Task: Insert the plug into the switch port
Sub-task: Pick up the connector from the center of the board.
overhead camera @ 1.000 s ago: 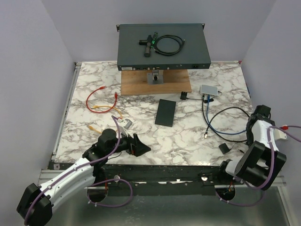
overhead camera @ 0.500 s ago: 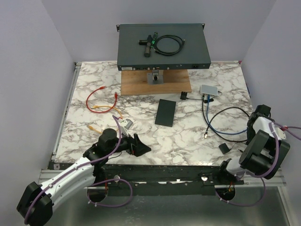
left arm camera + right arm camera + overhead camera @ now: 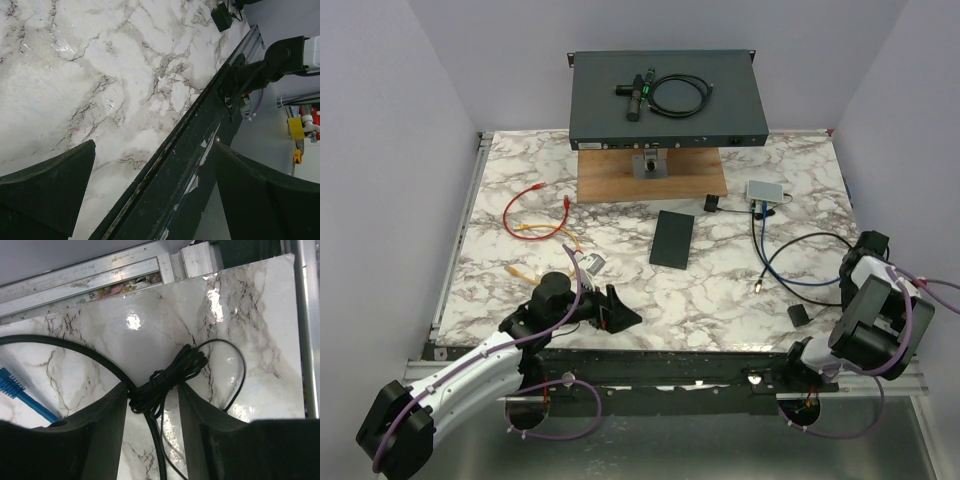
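Note:
The dark grey switch [image 3: 667,98] sits on a wooden stand at the back, its ports [image 3: 650,144] along the front face. A small connector tip [image 3: 759,285] ends a black cable; whether it is the plug I cannot tell. At the table's right edge my right gripper [image 3: 865,250] is low over a tied bundle of black cable [image 3: 167,377]. The right gripper [image 3: 152,390] is open and narrow, a finger close on each side of the bundle. My left gripper [image 3: 620,310] rests wide open and holds nothing at the near edge [image 3: 155,150].
A black adapter block [image 3: 798,315] lies near the right arm. A grey hub [image 3: 765,190] with a blue cable [image 3: 20,390] and a flat black box [image 3: 672,238] lie mid-table, a red cable [image 3: 535,210] at the left. An aluminium rail [image 3: 100,275] borders the table's right edge.
My right gripper has shifted slightly inward over the cable bundle and its jaws have narrowed around it. The left arm has not moved.

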Available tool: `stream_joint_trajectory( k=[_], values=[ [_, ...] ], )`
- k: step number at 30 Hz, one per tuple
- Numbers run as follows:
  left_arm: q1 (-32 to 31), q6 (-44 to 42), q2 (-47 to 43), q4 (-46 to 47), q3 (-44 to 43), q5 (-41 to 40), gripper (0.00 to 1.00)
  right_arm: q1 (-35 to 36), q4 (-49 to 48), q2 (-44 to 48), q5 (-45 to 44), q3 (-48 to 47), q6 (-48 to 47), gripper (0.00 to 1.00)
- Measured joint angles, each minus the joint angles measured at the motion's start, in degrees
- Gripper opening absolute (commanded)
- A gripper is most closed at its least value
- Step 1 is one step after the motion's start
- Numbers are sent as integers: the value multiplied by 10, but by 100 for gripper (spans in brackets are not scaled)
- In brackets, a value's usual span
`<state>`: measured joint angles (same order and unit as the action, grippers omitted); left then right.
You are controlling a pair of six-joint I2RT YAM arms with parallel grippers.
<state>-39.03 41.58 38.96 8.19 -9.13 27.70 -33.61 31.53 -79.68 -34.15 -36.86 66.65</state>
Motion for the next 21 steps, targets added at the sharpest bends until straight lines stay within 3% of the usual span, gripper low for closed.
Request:
stream_joint_trajectory(
  k=[6, 9, 21],
  values=[
    [0, 0, 0, 4, 0, 0, 98, 0, -11, 2, -16, 7, 3, 21],
    [0, 0, 0, 4, 0, 0, 99, 0, -14, 8, -16, 9, -3, 1],
    [0, 0, 15, 9, 0, 1, 98, -2, 16, 142, -9, -19, -68, 1]
  ],
)
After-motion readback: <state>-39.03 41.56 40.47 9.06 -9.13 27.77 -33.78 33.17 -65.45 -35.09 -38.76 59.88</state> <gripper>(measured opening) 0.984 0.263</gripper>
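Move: The bundled thin black cable lies right at the right hand, between its half-open fingertips, its middle about 1 cm back, 1 cm to the right and 1 cm below. The thick black cable runs under it, some 1 cm ahead. The blue plug is about 8 cm ahead and level sideways; the small black box lies roughly 16 cm left and 4 cm back. From the left hand the bundle is some 64 cm to the right, 3 cm ahead, 10 cm lower. The right fingers close on the bundled thin cable and pinch it near one end while the hand stays almost in place, low over the board. Then, keeping that grip, the hand lifts with gathering speed, about 6.5 cm up from the thick cable and the board, tilting some 10 degrees. ##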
